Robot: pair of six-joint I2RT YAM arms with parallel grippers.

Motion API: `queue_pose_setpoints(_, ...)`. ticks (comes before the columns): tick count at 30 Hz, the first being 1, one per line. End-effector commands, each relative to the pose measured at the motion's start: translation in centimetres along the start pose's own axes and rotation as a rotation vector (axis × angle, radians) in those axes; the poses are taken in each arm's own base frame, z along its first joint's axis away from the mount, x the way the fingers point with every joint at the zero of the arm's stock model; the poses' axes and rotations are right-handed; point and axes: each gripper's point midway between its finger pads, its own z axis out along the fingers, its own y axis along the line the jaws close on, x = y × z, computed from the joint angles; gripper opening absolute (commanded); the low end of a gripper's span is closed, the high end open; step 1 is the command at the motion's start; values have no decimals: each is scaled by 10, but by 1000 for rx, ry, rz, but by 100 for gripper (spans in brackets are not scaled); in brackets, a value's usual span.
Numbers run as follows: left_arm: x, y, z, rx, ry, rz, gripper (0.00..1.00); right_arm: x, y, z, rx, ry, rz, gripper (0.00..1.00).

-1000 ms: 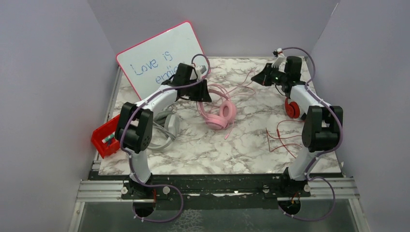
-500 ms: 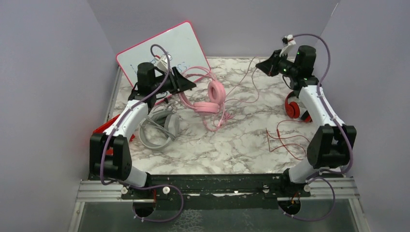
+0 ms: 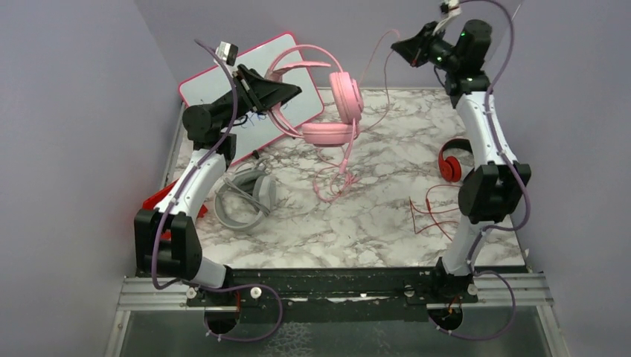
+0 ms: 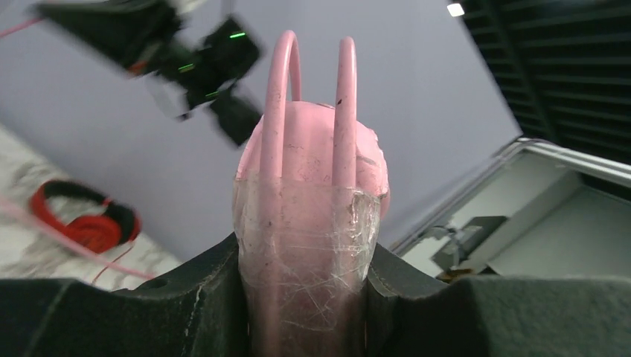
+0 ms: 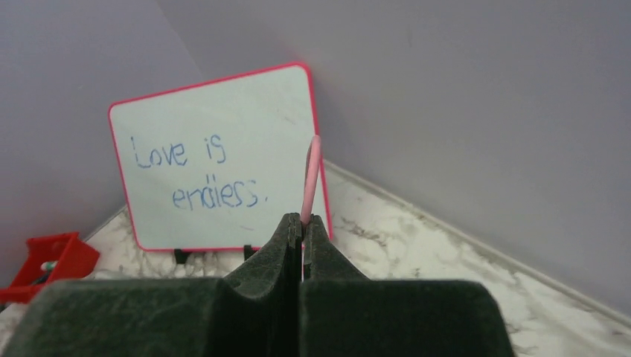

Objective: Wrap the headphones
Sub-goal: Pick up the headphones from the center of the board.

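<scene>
The pink headphones (image 3: 332,111) hang in the air above the back of the table. My left gripper (image 3: 286,92) is shut on their taped headband (image 4: 306,216), which fills the gap between the jaws. The cups dangle to the right of that gripper. High at the back right, my right gripper (image 3: 396,46) is shut on the thin pink cable (image 5: 312,177); the cable's slack (image 3: 335,178) droops to the table. The grey headphones (image 3: 242,199) lie at the left under the left arm. The red-and-black headphones (image 3: 449,161) lie at the right, with their red cable (image 3: 431,212) loose in front of them.
A pink-framed whiteboard (image 3: 245,89) with blue writing leans on the back wall behind the left gripper. A red bin (image 3: 159,202) sits at the table's left edge. Grey walls close in the left, back and right sides.
Both arms have risen. The left gripper lifted the pink headphones off the table and back toward the whiteboard. The right gripper carried the cable up and toward the back wall.
</scene>
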Motion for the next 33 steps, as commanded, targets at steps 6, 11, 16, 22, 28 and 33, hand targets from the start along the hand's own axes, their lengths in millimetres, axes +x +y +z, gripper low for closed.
queue_pose_setpoints(6,-31,-114,10,448,-123,-167,15,107,20,90,-223,109,363,1)
queue_pose_setpoints(11,-37,-126,9,473,-196,-176,15,193,27,107,-177,278,531,1)
queue_pose_setpoints(16,-54,-132,9,539,-289,-207,15,261,97,79,-261,360,533,1)
queue_pose_setpoints(22,-74,-146,17,611,-313,-158,16,284,133,45,-306,409,563,1)
queue_pose_setpoints(28,-89,-130,23,567,-388,-123,16,288,168,16,-379,457,502,1)
queue_pose_setpoints(33,-91,-125,27,522,-398,-95,16,271,171,-14,-405,359,186,46)
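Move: The pink headphones, already held by the headband, reach about 8 cm to the right of the left hand and 2 cm above it. Their loose cable bundle lies on the table some 24 cm back, 17 cm left and 40 cm below the right hand, which pinches a cable length; the headphones hang about 21 cm back, 18 cm left and 5 cm above that hand. The grey headphones lie about 7 cm back, 12 cm left and 42 cm below the left hand. The pink headphones are carried some 13 cm higher by the left hand, its grip kept while it rolls about 30 degrees so its fingers tip upward. The pinched cable comes down with the right hand, first forward and left, then back, towards the bundle below, about 30 cm lower before rising 5; the wrist tips down and turns counter-clockwise, and the fingers begin to part at the end. ##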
